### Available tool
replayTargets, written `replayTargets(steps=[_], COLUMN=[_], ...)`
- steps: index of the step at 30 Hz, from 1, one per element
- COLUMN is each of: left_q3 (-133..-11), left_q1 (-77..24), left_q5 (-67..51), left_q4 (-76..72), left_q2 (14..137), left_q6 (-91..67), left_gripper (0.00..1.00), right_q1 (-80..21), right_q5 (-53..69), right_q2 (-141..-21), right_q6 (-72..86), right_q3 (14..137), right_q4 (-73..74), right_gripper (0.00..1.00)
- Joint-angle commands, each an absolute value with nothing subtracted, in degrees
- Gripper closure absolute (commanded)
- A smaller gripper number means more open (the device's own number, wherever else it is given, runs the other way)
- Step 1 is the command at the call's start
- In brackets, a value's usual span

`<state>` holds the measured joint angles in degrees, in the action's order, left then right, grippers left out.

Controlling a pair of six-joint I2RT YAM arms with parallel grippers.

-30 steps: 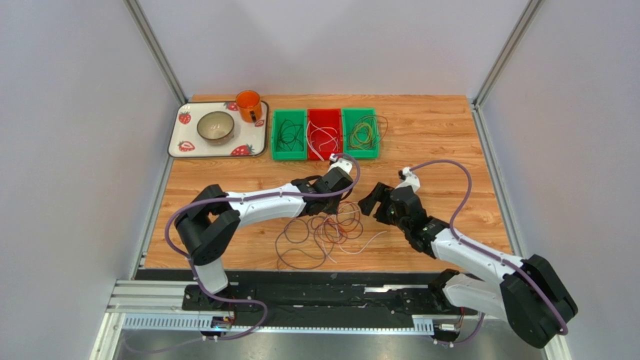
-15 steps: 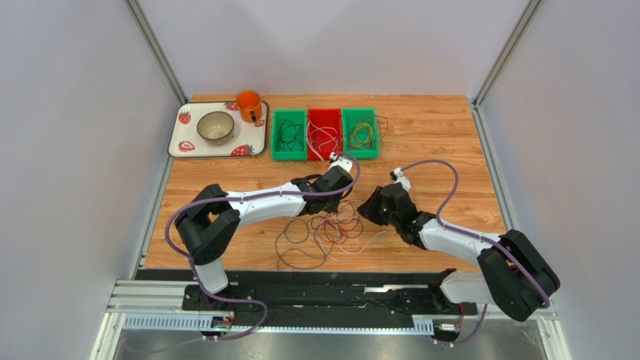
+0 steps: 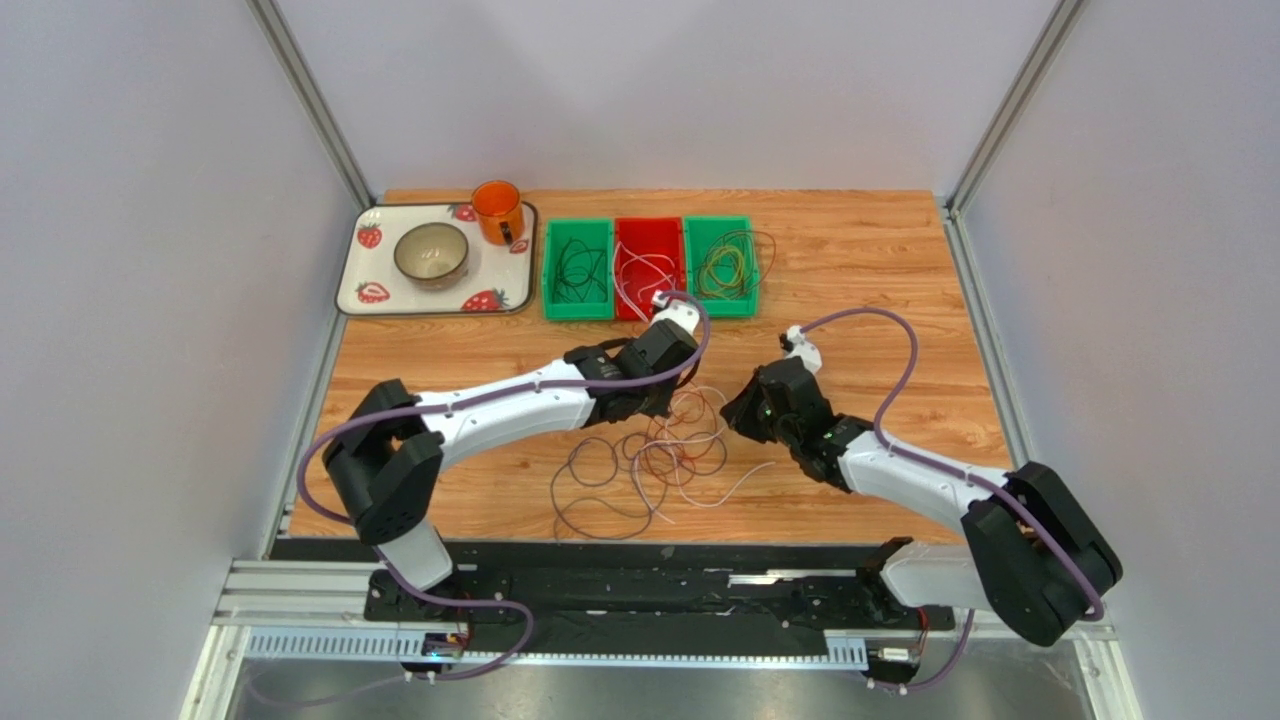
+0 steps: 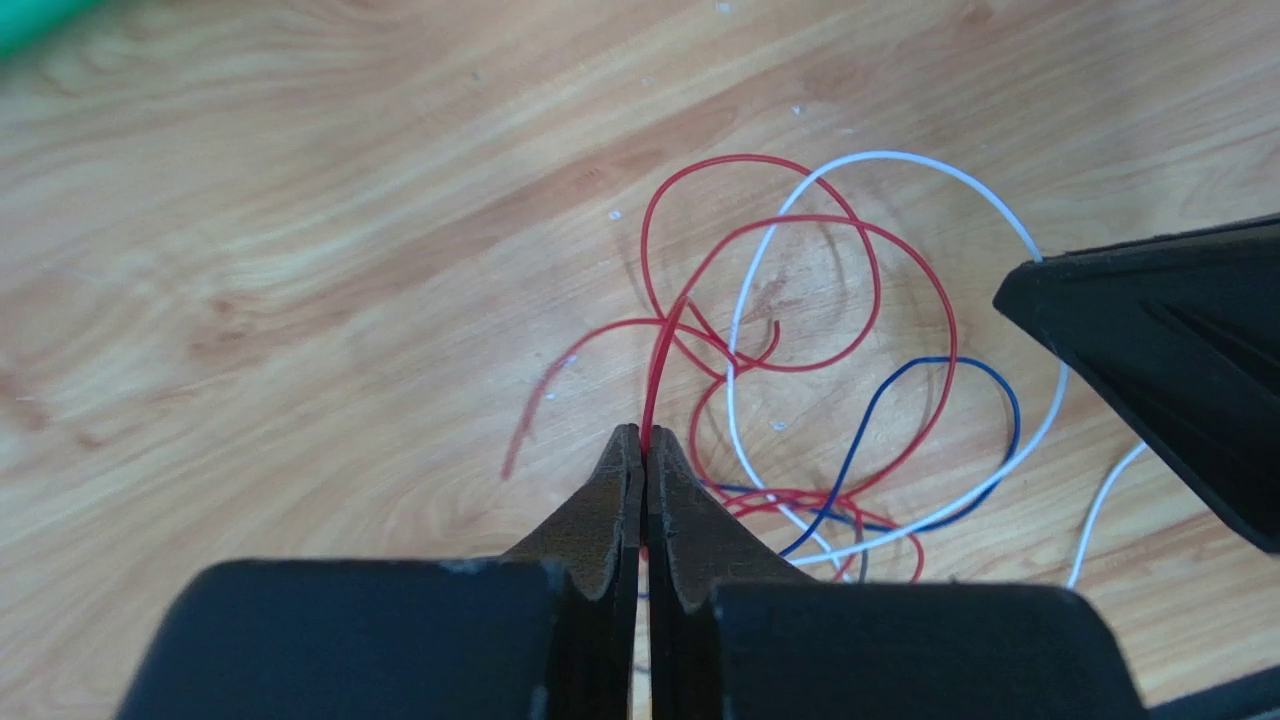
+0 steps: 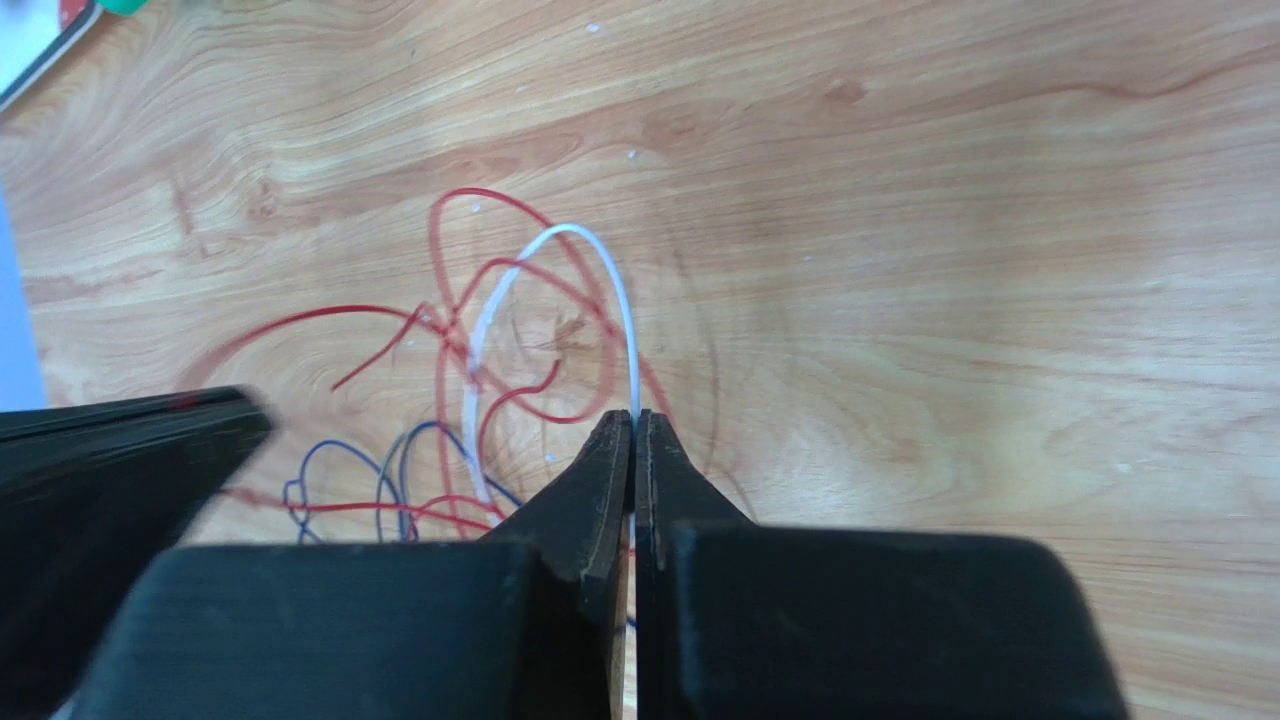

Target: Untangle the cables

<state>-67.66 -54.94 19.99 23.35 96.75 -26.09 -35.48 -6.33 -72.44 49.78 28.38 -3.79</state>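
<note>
A loose tangle of thin cables (image 3: 661, 458) lies on the wooden table in front of both arms. My left gripper (image 3: 687, 393) (image 4: 645, 435) is at the tangle's upper left, shut on a red cable (image 4: 759, 270) that rises straight from its tips. At the tangle's right edge my right gripper (image 3: 733, 414) (image 5: 633, 420) is shut on a white cable (image 5: 556, 240) that arches away to the left. A blue cable (image 4: 962, 375) and more red loops (image 5: 451, 255) lie crossed under both. Each wrist view shows the other gripper at its edge.
Three small bins stand in a row at the back: green (image 3: 579, 270), red (image 3: 649, 267) and green (image 3: 721, 267), each holding coiled wires. A strawberry-print tray (image 3: 368, 288) at the back left carries a bowl (image 3: 431, 254) and an orange mug (image 3: 498, 212).
My right gripper shut on the white cable. My left gripper finished shutting on the red cable and drew slightly back toward the bins.
</note>
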Motion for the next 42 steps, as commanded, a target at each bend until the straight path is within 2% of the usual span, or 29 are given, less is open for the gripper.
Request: replayTargets(steps=[1, 12, 22, 29, 35, 42], left_q3=[-76.70, -103.42, -117.85, -134.19, -132.28, -132.98], left_q1=[-53.97, -52.91, -52.82, -52.82, -52.82, -52.82], left_q5=[24.34, 31.02, 34.45, 31.99, 31.29, 33.48], left_q4=[30.30, 42.45, 36.57, 35.34, 20.33, 14.59], left_q2=[88.34, 79.02, 77.08, 79.37, 75.24, 78.21], left_q6=[-20.67, -6.52, 4.03, 9.05, 15.37, 21.44], left_gripper=[1.00, 1.00, 1.00, 1.00, 1.00, 1.00], right_q1=[-35.68, -35.68, -35.86, -35.86, -35.95, -36.30], right_q5=[-11.78, -10.90, -10.37, -10.46, -10.72, -11.07], right_q2=[-70.23, -71.37, -72.69, -73.56, -75.06, -75.06], right_q6=[45.70, 45.62, 45.70, 45.79, 46.23, 46.06], right_q3=[30.24, 26.90, 26.90, 27.25, 28.39, 28.39], right_q4=[-0.87, -7.56, -8.35, -8.35, -7.38, -7.29], right_gripper=[1.00, 1.00, 1.00, 1.00, 1.00, 1.00])
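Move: The left gripper already pinches the red cable; its loops lie about 3 cm back and 3 cm to the right, some 5 cm below. The blue cable spreads roughly 9 cm back and 6 cm left of the left gripper, and the red bin stands some 23 cm ahead and 2 cm left. From the right gripper, shut on the white cable close to the table, the red loops lie about 4 cm left and 3 cm back. Pull the left gripper fast and high, about 60 cm up from the tangle, keeping the red cable pinched and drifting some 20 cm left, mostly in the second half; tip the fingers up by roughly 75 degrees on the way. Keep the right gripper shut on the white cable, low beside the tangle, letting it sink only about 2 cm. ##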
